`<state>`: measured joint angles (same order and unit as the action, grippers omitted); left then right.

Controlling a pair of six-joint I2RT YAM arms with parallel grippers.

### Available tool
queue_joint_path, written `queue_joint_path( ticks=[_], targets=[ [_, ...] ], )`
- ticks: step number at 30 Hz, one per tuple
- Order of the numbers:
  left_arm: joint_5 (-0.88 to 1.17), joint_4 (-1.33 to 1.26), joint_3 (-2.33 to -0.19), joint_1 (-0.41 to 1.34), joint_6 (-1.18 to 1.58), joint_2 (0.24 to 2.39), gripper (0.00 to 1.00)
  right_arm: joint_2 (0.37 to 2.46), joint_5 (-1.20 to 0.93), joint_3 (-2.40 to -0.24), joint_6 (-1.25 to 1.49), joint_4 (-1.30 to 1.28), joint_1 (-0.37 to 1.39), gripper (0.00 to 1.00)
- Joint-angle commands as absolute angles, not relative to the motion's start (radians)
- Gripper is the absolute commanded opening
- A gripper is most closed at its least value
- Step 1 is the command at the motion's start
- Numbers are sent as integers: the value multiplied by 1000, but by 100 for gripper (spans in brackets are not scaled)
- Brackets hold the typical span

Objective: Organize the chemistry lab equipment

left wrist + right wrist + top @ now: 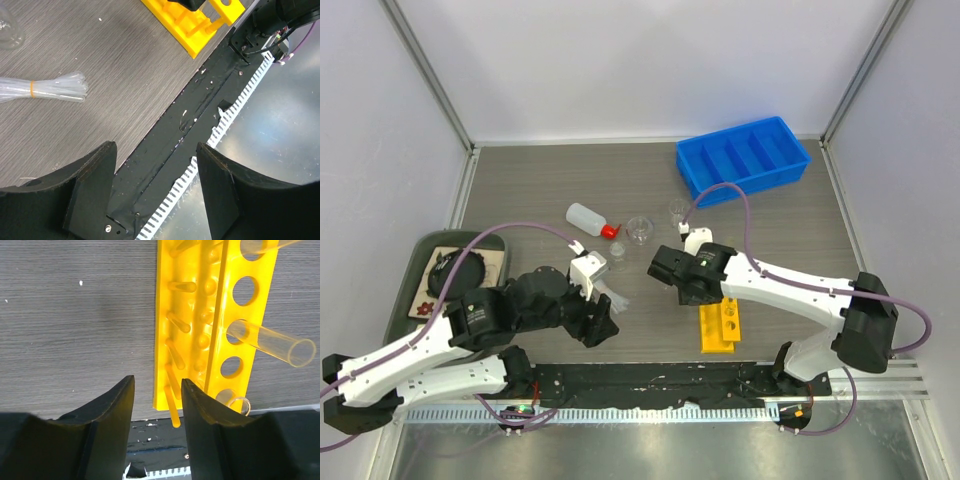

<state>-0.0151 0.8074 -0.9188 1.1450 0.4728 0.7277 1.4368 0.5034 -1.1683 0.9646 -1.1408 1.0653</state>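
Observation:
The yellow rack lies near the table's front edge, and clear tubes sit in its holes. My right gripper hangs over the rack's left edge. It is open and grips nothing. My left gripper is open and empty above the table. A banded bundle of pipettes lies beside it. The white squeeze bottle lies on its side. Small glass beakers stand mid-table. The blue bin is at the back right.
A dark green tray with its contents sits at the left edge, partly under the left arm. A black strip and white toothed rail run along the front edge. Grey walls close in the table on three sides.

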Motion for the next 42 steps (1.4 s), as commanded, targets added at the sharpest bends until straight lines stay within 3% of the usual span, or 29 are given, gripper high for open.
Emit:
queue_joint_path(
  ticks=[1,23,42],
  targets=[
    [-14,810,-945,1143,485,715,68,1454,534,-1143,954,-1089,1069,47],
    [-17,804,-928,1143,482,730,68,1489,597,-1037,970,-1058,1054,41],
    [-21,810,-939,1143,479,755,68,1503,578,-982,922,-969,994,23]
  ],
)
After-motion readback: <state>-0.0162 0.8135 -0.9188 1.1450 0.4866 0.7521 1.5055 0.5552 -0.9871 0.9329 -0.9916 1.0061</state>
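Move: The peg row on the left side of the yellow rack stands about 3 cm to the right of the right hand; its third peg from the near end is some 1 cm ahead and 7 cm below. The whole rack centres roughly 6 cm right and 2 cm ahead. A clear beaker stands about 22 cm ahead and 2 cm left; the tube bundle lies some 17 cm left, 4 cm ahead. From the left hand, that peg is about 21 cm right, 9 cm ahead and 17 cm below. The yellow rack's left pegs are what the right hand comes down to: it sinks about 5.5 cm and drifts some 3 cm right, its fingertips tilting slightly towards the rack, then edging about 1 cm forward near the end. The part-open fingers narrow to about half their gap around the third peg from the near end; a pinch can't be made out. ##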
